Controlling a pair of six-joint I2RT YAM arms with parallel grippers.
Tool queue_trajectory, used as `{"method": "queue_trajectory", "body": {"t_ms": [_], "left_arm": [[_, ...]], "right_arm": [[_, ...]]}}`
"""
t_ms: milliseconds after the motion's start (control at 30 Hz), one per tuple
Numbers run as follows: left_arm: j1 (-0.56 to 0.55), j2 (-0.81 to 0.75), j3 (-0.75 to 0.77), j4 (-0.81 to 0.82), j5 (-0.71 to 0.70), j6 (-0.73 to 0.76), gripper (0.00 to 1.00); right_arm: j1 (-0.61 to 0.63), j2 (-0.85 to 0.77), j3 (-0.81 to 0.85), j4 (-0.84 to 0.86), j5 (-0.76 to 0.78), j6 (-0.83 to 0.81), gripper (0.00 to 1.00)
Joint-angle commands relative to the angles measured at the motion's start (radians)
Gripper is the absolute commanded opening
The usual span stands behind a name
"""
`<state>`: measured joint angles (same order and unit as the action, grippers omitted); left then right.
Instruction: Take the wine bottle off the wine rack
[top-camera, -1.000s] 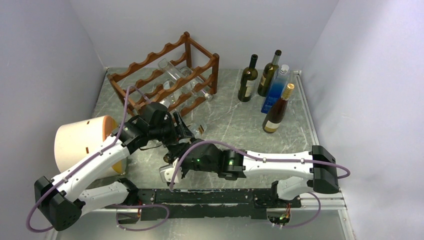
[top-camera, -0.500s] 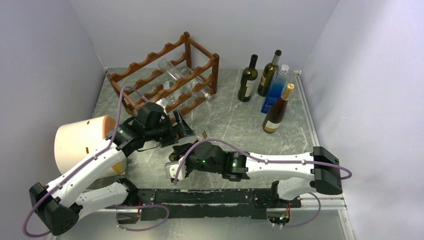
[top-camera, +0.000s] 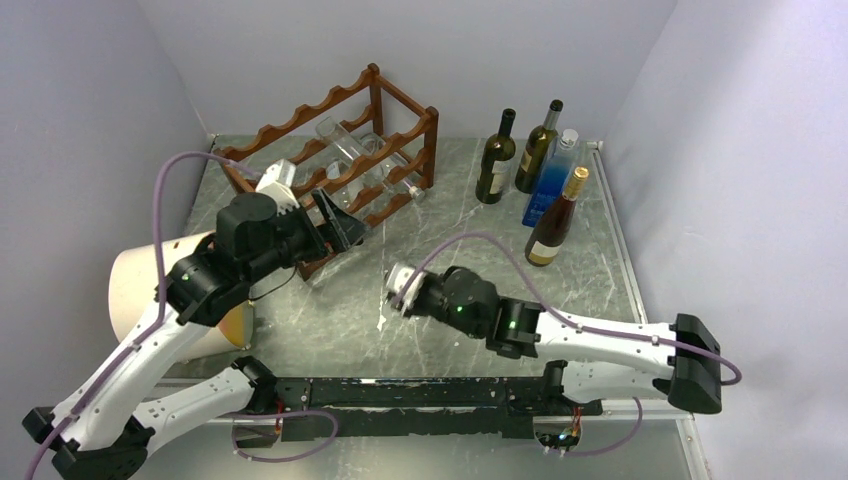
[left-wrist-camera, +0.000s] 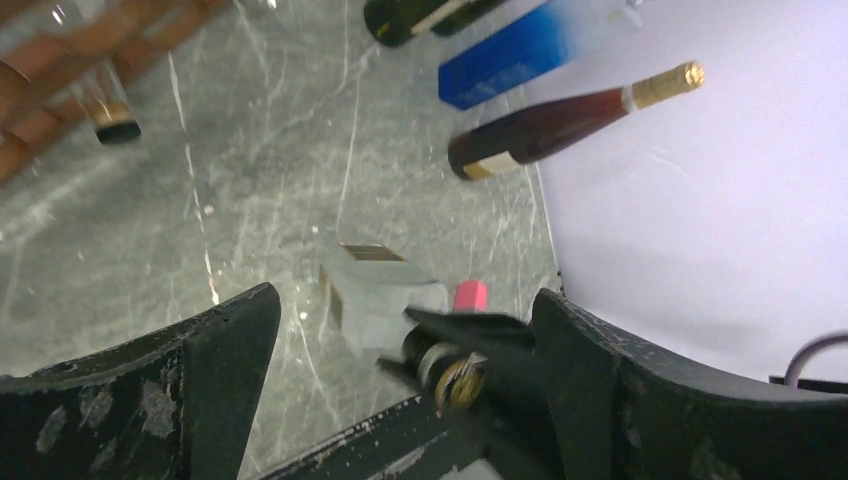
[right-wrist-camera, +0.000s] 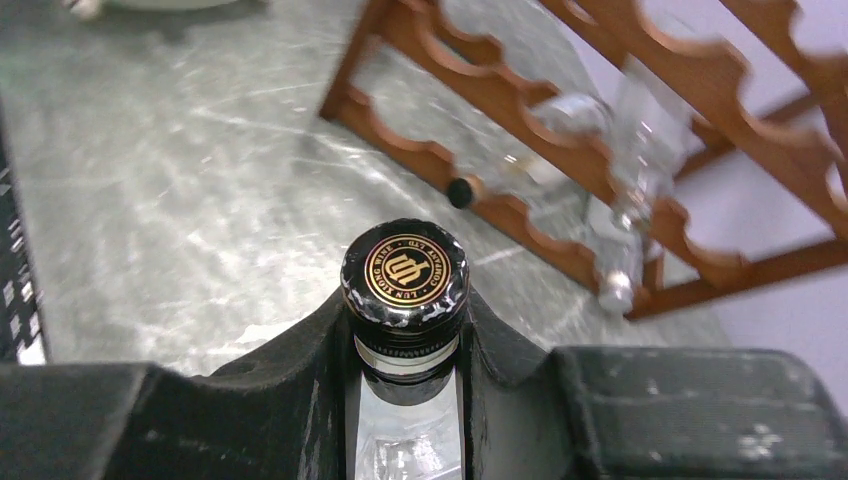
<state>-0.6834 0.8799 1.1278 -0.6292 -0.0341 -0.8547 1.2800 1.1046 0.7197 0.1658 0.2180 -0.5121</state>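
Observation:
The reddish-brown wine rack (top-camera: 392, 137) stands at the back left with clear bottles (top-camera: 352, 152) lying in it. It also shows in the right wrist view (right-wrist-camera: 690, 70). My right gripper (top-camera: 400, 292) is shut on the neck of a clear wine bottle (right-wrist-camera: 405, 270) with a black and gold cap, over the table's middle, away from the rack. In the left wrist view this bottle (left-wrist-camera: 375, 290) hangs from the right gripper. My left gripper (top-camera: 345, 222) is open and empty, raised by the rack's front corner, its jaws wide apart (left-wrist-camera: 405, 310).
Dark green bottles (top-camera: 495, 155), a blue bottle (top-camera: 552, 180) and a reddish bottle with a gold cap (top-camera: 555, 222) stand at the back right. A tan cylinder (top-camera: 150, 280) lies at the left edge. White walls close in on three sides.
My left gripper has pulled up and back from the bottle toward the rack. My right gripper has carried the bottle right and away from the near edge.

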Motion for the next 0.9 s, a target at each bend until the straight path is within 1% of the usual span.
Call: {"method": "queue_trajectory", "body": {"t_ms": [0, 100, 233, 333, 433, 567, 767, 867], "left_arm": [[0.002, -0.029, 0.069, -0.023, -0.117, 0.090, 0.99], [0.002, -0.037, 0.096, -0.050, -0.163, 0.105, 0.99], [0.003, -0.043, 0.125, -0.076, -0.211, 0.130, 0.99], [0.003, -0.047, 0.141, -0.095, -0.245, 0.145, 0.99], [0.004, -0.052, 0.149, -0.107, -0.267, 0.166, 0.99], [0.004, -0.047, 0.159, -0.125, -0.295, 0.198, 0.99], [0.003, -0.063, 0.151, -0.116, -0.307, 0.248, 0.99], [0.003, -0.091, 0.133, -0.085, -0.314, 0.277, 0.99]], "right_arm": [[-0.132, -0.085, 0.023, 0.093, 0.101, 0.229, 0.00], [-0.227, -0.116, 0.011, 0.104, 0.105, 0.307, 0.00], [-0.339, -0.118, 0.022, 0.150, 0.188, 0.355, 0.00], [-0.420, -0.091, 0.044, 0.204, 0.255, 0.370, 0.00], [-0.500, -0.034, 0.085, 0.265, 0.309, 0.373, 0.00], [-0.596, 0.062, 0.125, 0.351, 0.324, 0.390, 0.00], [-0.690, 0.192, 0.181, 0.471, 0.332, 0.384, 0.00], [-0.737, 0.248, 0.211, 0.523, 0.331, 0.387, 0.00]]}}
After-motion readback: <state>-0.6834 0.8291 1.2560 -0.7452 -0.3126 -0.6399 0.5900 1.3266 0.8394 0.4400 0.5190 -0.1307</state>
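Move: The right hand already holds the clear bottle by its black-capped neck. Its open standing spot lies roughly 27 cm ahead, 20 cm to the right and 22 cm below. Beyond it, about 34 cm ahead and 23 cm right of this hand, stands the labelled green bottle; the blue bottle is some 29 ahead and 36 right, the red-brown one 20 ahead and 37 right. From the left hand the spot is about 20 cm ahead, 28 right and 32 below. Keeping its pinch on the capped neck, the right hand carries the clear bottle quickly some 24 cm forward and 19 cm right towards the standing bottles, rising only about 3 cm, while the wrist swings roughly 60 degrees clockwise so the fingers come round to point forward. The left hand, empty and still open, backs off about 6 cm left and 4 cm up. ##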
